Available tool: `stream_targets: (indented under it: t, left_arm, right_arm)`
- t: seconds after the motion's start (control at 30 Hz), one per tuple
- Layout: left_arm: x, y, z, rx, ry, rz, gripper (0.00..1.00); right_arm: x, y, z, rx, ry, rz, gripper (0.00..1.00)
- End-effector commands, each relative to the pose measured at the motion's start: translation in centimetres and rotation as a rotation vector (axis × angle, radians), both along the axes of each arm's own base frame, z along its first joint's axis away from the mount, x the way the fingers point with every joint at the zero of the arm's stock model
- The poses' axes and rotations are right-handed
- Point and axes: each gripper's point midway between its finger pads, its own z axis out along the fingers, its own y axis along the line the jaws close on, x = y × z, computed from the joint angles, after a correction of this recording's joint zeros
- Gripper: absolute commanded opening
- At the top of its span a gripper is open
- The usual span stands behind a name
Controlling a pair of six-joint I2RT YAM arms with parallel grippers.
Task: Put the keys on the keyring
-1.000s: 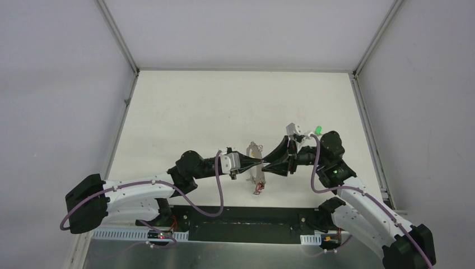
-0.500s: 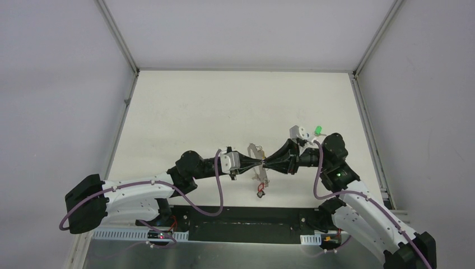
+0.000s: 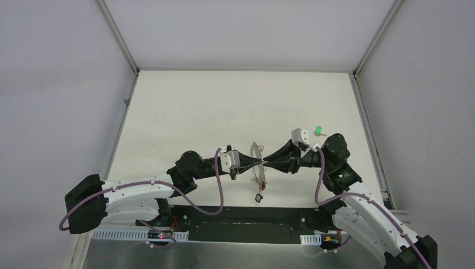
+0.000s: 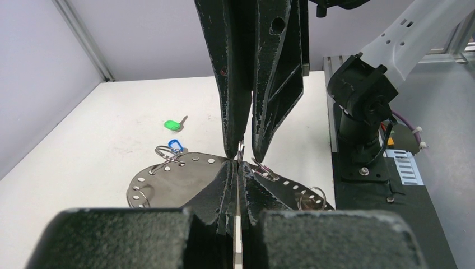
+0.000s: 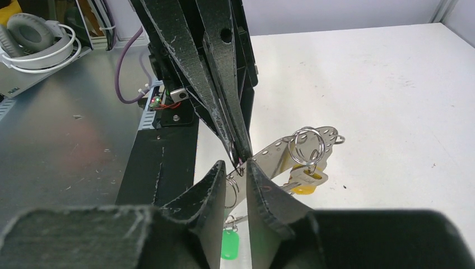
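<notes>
The keyring (image 3: 255, 149) is a flat silvery crescent band with holes, held up off the table between both arms. My left gripper (image 3: 260, 163) is shut, pinching a small split ring (image 4: 241, 150) on the keyring (image 4: 168, 182). My right gripper (image 3: 266, 163) meets it tip to tip. Its jaws stand narrowly open either side of that ring (image 5: 233, 155), not pressing it. A yellow-tagged key (image 5: 305, 179) hangs on another ring. A dark-tagged key (image 3: 259, 197) dangles below. A blue tag (image 4: 175, 145) sits at the band's edge. One green-tagged key (image 3: 318, 130) lies loose on the table.
White table (image 3: 196, 112) with grey walls on three sides and metal rails along the edges. A black strip and the arm bases (image 3: 246, 224) lie at the near edge. A green tag (image 5: 229, 244) shows low between my right fingers.
The right gripper's jaws have narrowed and its wrist has shifted slightly right. The keyring has turned more edge-on to the top camera, and the dangling key hangs lower. The left arm has held still.
</notes>
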Motion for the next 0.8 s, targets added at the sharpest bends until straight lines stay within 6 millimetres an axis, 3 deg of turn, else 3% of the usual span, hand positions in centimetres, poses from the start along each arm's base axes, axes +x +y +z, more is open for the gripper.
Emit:
stream_targets:
  t: [0.0, 0.3, 0.6, 0.7, 0.77]
  left_arm:
    - [-0.42, 0.51, 3.89, -0.121, -0.041, -0.006, 0.00]
    - [-0.49, 0.40, 3.75, -0.116, -0.034, -0.013, 0.00]
    - [-0.45, 0.54, 3.52, -0.107, -0.016, -0.007, 0.00]
    - [-0.30, 0.81, 3.28, -0.089, -0.007, 0.008, 0.26]
    - [-0.09, 1.11, 3.01, -0.063, 0.003, 0.027, 0.36]
  right_arm:
    - [-0.07, 0.19, 1.79, 0.028, -0.079, 0.021, 0.18]
    - [-0.17, 0.45, 2.26, 0.037, -0.089, 0.052, 0.00]
    - [-0.40, 0.38, 2.46, 0.040, -0.084, 0.056, 0.00]
    - [-0.17, 0.25, 2.30, 0.026, -0.070, 0.032, 0.00]
    - [0.07, 0.09, 1.85, -0.004, -0.052, 0.009, 0.00]
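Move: The small ring at the top of the hanging metal plate is pinched in the left fingertips. It lies right at the right hand's point, between its part-open tips, about 1 cm left at most. From the right hand, the plate's middle hangs about 4 cm below, 1 cm back and 1 cm left. The large ring pair is some 5 cm ahead, 1 cm left and 2 cm lower; the black fob is about 10 cm back, 1 cm left and 7 cm lower. The right fingers ease half a centimetre forward and pinch the small ring; then the left fingers open around it. ##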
